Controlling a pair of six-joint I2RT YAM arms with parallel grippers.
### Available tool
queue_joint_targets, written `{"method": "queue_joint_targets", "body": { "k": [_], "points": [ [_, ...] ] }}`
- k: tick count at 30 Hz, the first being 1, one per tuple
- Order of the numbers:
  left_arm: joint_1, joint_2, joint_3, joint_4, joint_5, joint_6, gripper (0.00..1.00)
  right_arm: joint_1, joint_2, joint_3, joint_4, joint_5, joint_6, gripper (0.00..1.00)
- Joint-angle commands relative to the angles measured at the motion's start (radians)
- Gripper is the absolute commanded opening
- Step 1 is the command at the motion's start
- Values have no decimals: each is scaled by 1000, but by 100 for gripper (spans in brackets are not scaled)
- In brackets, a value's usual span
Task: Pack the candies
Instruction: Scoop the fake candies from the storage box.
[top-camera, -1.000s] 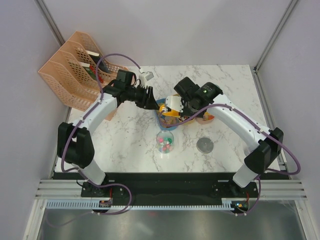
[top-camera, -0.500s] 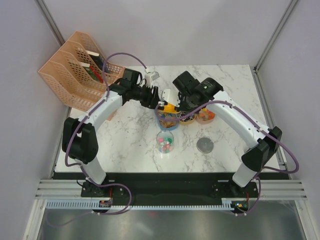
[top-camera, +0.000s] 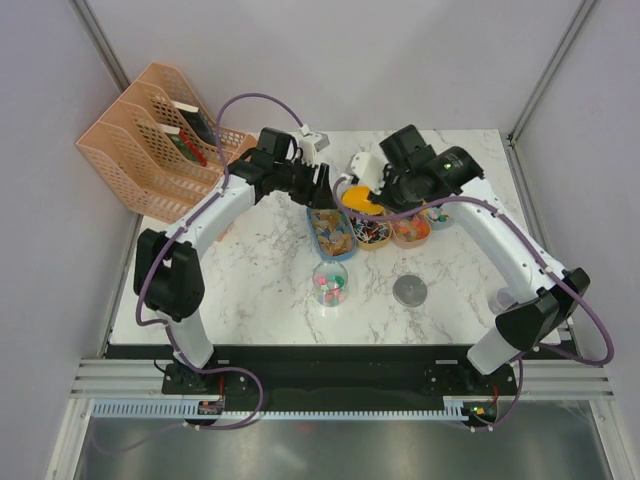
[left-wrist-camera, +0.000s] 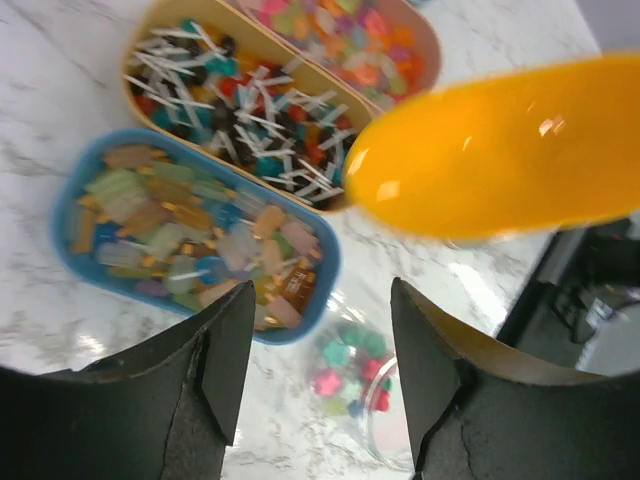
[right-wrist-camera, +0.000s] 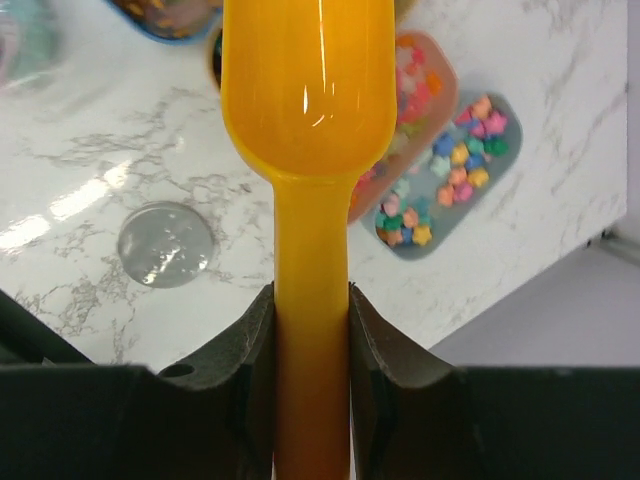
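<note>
Candies fill four oval trays in a row: blue (top-camera: 329, 231), tan (top-camera: 373, 234), pink (top-camera: 411, 232) and grey (top-camera: 438, 215). More star-shaped candies (left-wrist-camera: 352, 362) lie in a clear cup (top-camera: 331, 284) in front of the trays. My left gripper (top-camera: 322, 194) hovers open over the blue tray (left-wrist-camera: 70, 205), nothing between its fingers (left-wrist-camera: 228, 360). My right gripper (right-wrist-camera: 312, 335) is shut on the handle of a yellow-orange scoop (right-wrist-camera: 308, 80), held above the tan and pink trays. The scoop's bowl (left-wrist-camera: 500, 150) looks empty. The grey tray's star candies (right-wrist-camera: 452, 170) show in the right wrist view.
A round clear lid (top-camera: 409, 290) lies on the marble table (top-camera: 250, 270) right of the cup. Peach file organisers (top-camera: 150, 140) stand at the back left corner. Both arms crowd the space above the trays.
The left gripper swung right over the blue tray and its jaws widened. The right arm drew the scoop up and slightly back, still above the trays.
</note>
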Motion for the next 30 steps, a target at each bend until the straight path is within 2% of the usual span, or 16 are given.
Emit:
{"method": "queue_joint_targets", "body": {
  "k": [1, 2, 4, 5, 7, 8, 12, 15, 20, 30],
  "points": [
    [-1, -31, 84, 4, -276, 47, 64, -146, -78, -31, 45, 24, 95, 0],
    [0, -37, 88, 5, -324, 61, 64, -195, -80, -56, 31, 20, 116, 0],
    [2, -34, 66, 10, -430, 133, 57, -235, -81, -94, 2, 9, 136, 0],
    [3, -25, 54, 10, -447, 151, 46, -270, -78, -132, -4, -8, 158, 0],
    [12, -19, -7, 14, -455, 157, 8, -300, -70, -171, -24, -14, 176, 0],
    [12, -11, -32, 19, -454, 151, 2, -321, -66, -208, -30, -14, 181, 0],
    [12, -14, -173, 62, -441, 113, 2, -349, -40, -263, -58, -6, 196, 0],
    [12, 0, -222, 94, -446, 87, 2, -354, -17, -282, -79, 12, 199, 0],
    [12, 61, -224, 105, -429, 73, 2, -364, 41, -265, -111, 21, 204, 0],
    [-3, 170, -161, 94, -291, 72, 2, -364, 172, -188, -119, 57, 204, 0]
  ]
}}
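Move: About 9 cm ahead of the right hand, 7 cm to its right and 23 cm below lies the pink box. The star-candy box stands 8 cm right of it and 4 cm farther out, the lollipop box 9 cm left of it; the silver lid is some 11 cm back and 9 cm right of the hand. Below the left hand by 16 cm, 3 cm ahead and 2 cm right, is the blue box. The lollipop box sits 12 cm right and 7 cm ahead of that hand, the clear storage box 12 cm back and 2 cm right. Swinging away from the storage box, the right hand carries the still-gripped, empty scoop about 13 cm right and 11 cm down towards the pink box's near end, turning some 30 degrees clockwise and pointing steeper down. The left hand edges forward and back while shutting its open fingers on nothing, shifts left and drops 16 cm beside the blue box, steepening. ##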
